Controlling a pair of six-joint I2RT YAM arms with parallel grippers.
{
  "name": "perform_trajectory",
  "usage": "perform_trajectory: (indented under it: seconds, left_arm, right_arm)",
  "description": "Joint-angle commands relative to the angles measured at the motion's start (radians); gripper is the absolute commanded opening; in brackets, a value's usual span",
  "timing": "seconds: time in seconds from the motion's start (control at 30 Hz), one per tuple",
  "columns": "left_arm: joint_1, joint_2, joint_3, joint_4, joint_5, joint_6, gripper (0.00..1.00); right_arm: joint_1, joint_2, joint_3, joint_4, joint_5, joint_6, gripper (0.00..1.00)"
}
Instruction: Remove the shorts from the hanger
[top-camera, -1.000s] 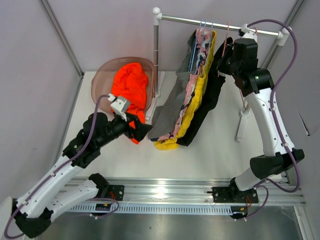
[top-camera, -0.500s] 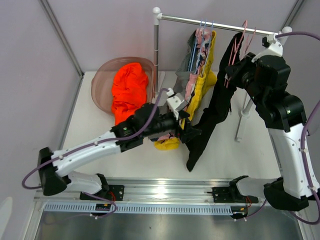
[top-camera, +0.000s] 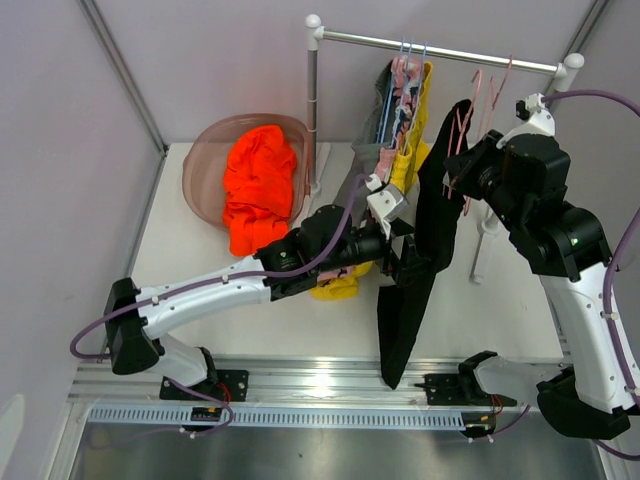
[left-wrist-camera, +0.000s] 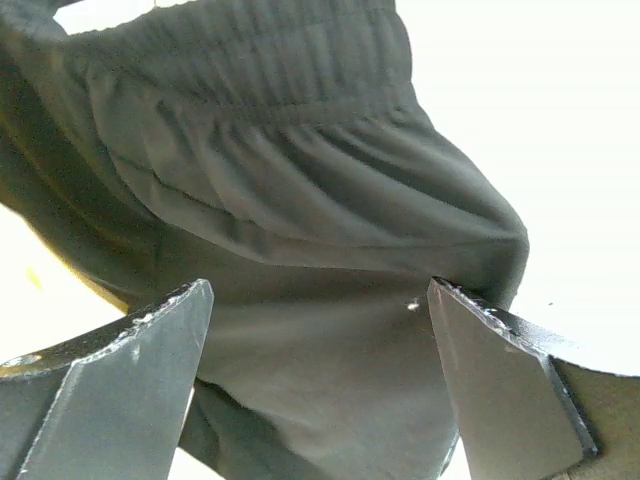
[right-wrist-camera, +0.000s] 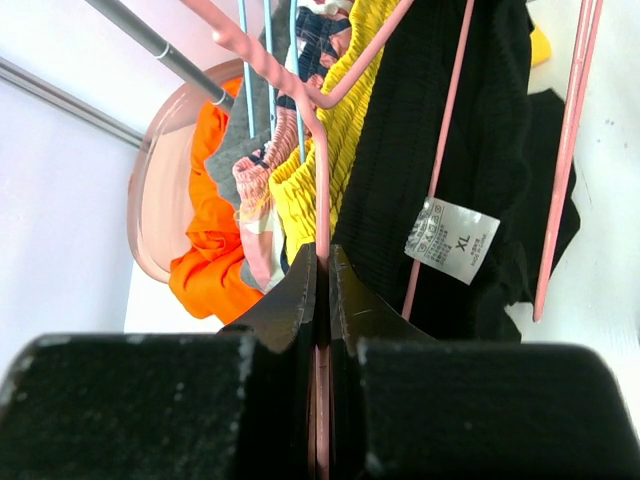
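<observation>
The black shorts (top-camera: 420, 270) hang from a pink hanger (top-camera: 470, 110) and droop toward the table's front edge. My right gripper (top-camera: 472, 165) is shut on the hanger's wire (right-wrist-camera: 320, 170), with the shorts' waistband (right-wrist-camera: 500, 120) just beyond. My left gripper (top-camera: 408, 258) is open at the black cloth (left-wrist-camera: 300, 200), its fingers (left-wrist-camera: 130, 370) spread to either side of it. Orange shorts (top-camera: 258, 180) lie in the pink basin (top-camera: 200, 150). Yellow (top-camera: 412, 135), pink-patterned (top-camera: 400, 75) and grey (top-camera: 360, 160) shorts hang on the rail.
The metal rail (top-camera: 440, 48) runs across the back on two white posts; the left post (top-camera: 313, 110) stands beside the basin. A second pink hanger (right-wrist-camera: 565, 150) hangs right of the black shorts. A white size label (right-wrist-camera: 452, 238) shows on them.
My left arm has swung from the basin rightward to the black shorts. My right gripper has carried the hanger and black shorts away from the others, and they now hang free toward the front.
</observation>
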Motion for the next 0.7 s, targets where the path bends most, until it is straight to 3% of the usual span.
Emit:
perform_trajectory:
  seconds: [0.0, 0.43, 0.67]
  left_arm:
    - [-0.035, -0.05, 0.048, -0.005, -0.017, -0.018, 0.96]
    - [-0.099, -0.17, -0.026, -0.11, -0.044, -0.012, 0.99]
    - [-0.101, -0.117, -0.038, -0.085, -0.025, -0.012, 0.99]
  right_arm:
    - [0.006, -0.017, 0.008, 0.089, 0.021, 0.001, 0.0]
    - [0.008, 0.011, 0.013, 0.11, 0.024, -0.014, 0.0]
    - [0.006, 0.008, 0.013, 0.113, 0.026, -0.008, 0.0]
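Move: The black shorts hang just off the left fingertips: their middle is about 7 cm to the right, 3 cm ahead and 8 cm lower, and their pink hanger, clamped in the right hand, is some 10 cm ahead, 8 cm right and 8 cm higher. The yellow shorts on the rail hang roughly 12 cm ahead, 4 cm left and 10 cm lower. From the right hand the black shorts' middle is about 6 cm left and 15 cm below, level fore and aft. With its jaws still wide open and its fingers pointing right at the face of the black shorts, the left hand draws back about 5.5 cm along the cloth towards the shorts' near side edge, easing up and left some 2.5 cm each after the start, with hardly any turn of the wrist. The right hand keeps its shut grip on the pink hanger and holds it up, all but still; whether the left fingers touch the cloth can't be seen. ##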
